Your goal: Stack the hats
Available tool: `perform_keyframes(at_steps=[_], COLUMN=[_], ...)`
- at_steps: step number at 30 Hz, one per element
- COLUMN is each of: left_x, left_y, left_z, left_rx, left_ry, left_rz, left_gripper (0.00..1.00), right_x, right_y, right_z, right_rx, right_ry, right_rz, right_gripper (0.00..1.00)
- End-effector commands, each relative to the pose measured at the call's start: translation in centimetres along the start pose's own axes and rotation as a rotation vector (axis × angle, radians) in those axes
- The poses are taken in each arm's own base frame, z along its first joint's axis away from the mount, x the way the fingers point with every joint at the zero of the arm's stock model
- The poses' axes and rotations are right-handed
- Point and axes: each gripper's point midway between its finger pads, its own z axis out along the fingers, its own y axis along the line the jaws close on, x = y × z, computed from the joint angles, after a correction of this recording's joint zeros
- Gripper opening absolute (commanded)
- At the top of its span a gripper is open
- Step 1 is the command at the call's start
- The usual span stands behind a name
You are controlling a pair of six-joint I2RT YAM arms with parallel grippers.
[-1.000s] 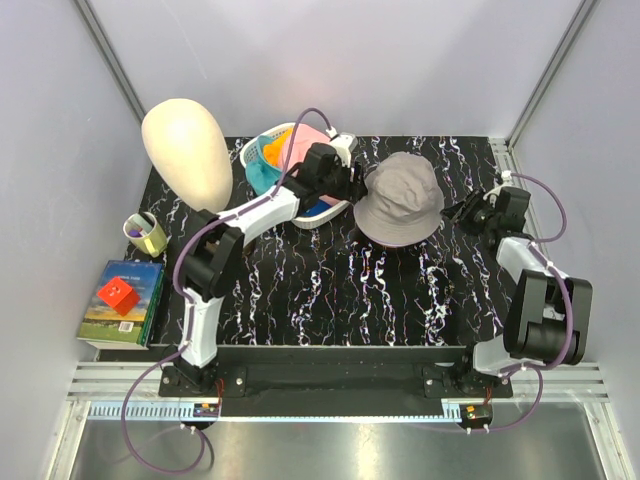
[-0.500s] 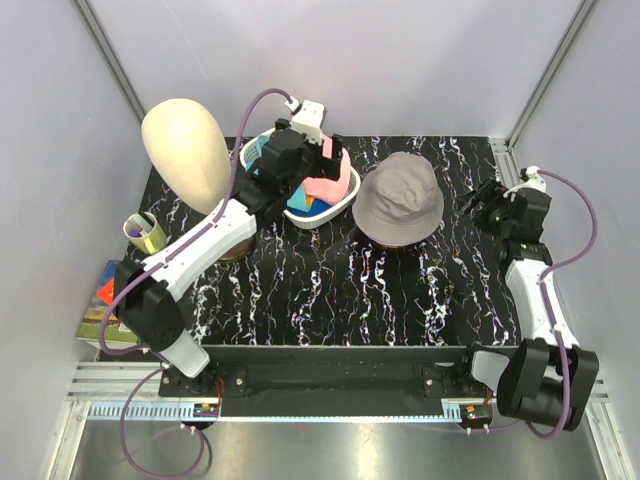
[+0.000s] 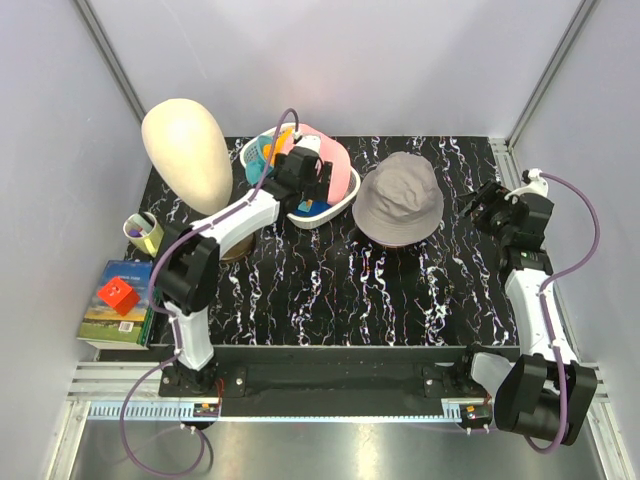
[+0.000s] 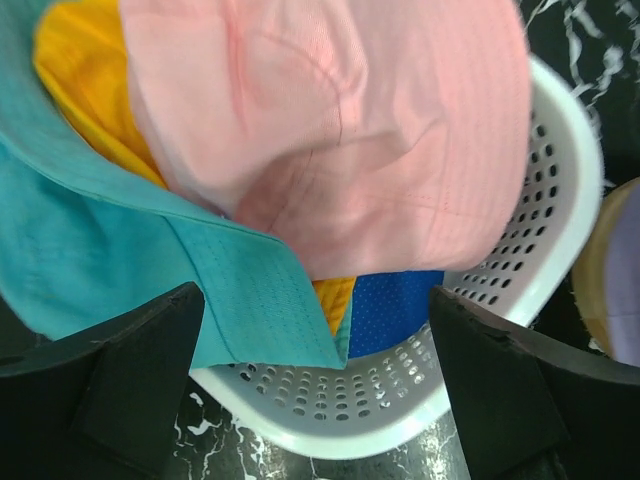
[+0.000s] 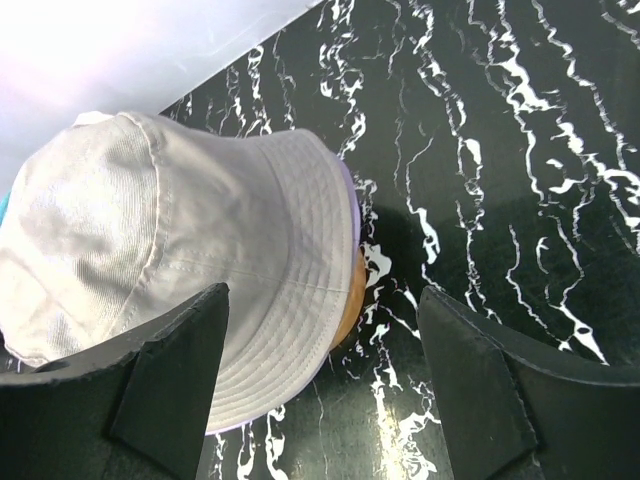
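A lavender-grey bucket hat (image 3: 400, 197) (image 5: 170, 250) lies crown up on the black marbled table, with an orange-tan wooden base (image 5: 350, 298) showing beneath it. A white perforated basket (image 3: 338, 208) (image 4: 545, 230) holds a pink hat (image 3: 338, 172) (image 4: 330, 130), a teal hat (image 4: 90, 240), an orange-yellow hat (image 4: 80, 80) and a royal-blue hat (image 4: 400, 310). My left gripper (image 3: 318, 182) (image 4: 320, 400) hovers open over the basket's near rim, nothing between its fingers. Open and empty as well, my right gripper (image 3: 480, 205) (image 5: 325, 390) stands just right of the lavender hat's brim.
A cream mannequin head (image 3: 187, 150) stands at the back left. A yellow cup holding purple things and a book with a red cube (image 3: 118, 298) sit along the left edge. The metal frame rail (image 3: 510, 160) borders the table on the right.
Both grippers have opened. The left one moved from the lavender hat's left side to the basket. The right one backed off to the right of the hat's brim.
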Motion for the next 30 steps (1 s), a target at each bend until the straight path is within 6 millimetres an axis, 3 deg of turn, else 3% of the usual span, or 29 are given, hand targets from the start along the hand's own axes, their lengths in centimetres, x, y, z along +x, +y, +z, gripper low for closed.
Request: perform_keyframes(at_steps=[1,5,12,15,25,30], left_x=[-0.5,0.7,1.6,2.2,2.2,0.1], left_y=[0.5,0.1,1.8,2.6,4.1,4.9], left_z=[1.6,2.9,3.4,3.4,2.6,-0.1], left_rx=[-0.007,0.005,-0.076,-0.1,-0.121,-0.132], left_ry=[-0.015,0.005,0.008,0.019,0.008,-0.05], left_rz=[-0.092,-0.096,-0.087,-0.077,-0.072,-0.088], left_gripper=[0.94,0.87,0.6,0.54,0.03,0.01], right_x=[-0.9,-0.9,-0.7,-0.7,-0.6,-0.5], right_y=[0.8,0.8,0.7,0.8,0.9,0.9], right_z=[0.1,0.2,0.3,0.3,0.2,0.2], right_rx=[-0.049,-0.05,-0.052,-0.056,-0.058,-0.063], right_ry=[-0.037,-0.038,-0.032,-0.03,-0.028,-0.024], right_rz=[-0.023,-0.023,-0.022,-0.022,-0.023,-0.022], right_gripper=[0.84,0.84,0.84,0.84,0.84,0.84])
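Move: The front edge of the teal hat's brim lies in the basket just below my open left fingers, some 5 cm down, 3 cm to the left and 1 cm ahead. The pink hat lies about 7 cm ahead and 4 cm right, the yellow hat some 9 cm ahead and 4 cm left. The stacked grey hat is roughly 21 cm right and 1 cm back. From my right hand the teal brim edge is about 37 cm left, 9 cm ahead and 14 cm below. I sink my open left hand about 5 cm into the basket, most of it early, easing some 3 cm left towards the teal brim's edge beside the pink hat. As it settles I shut the fingers from wide open and pinch the teal brim at its edge, the wrist turning only some 5 degrees. ##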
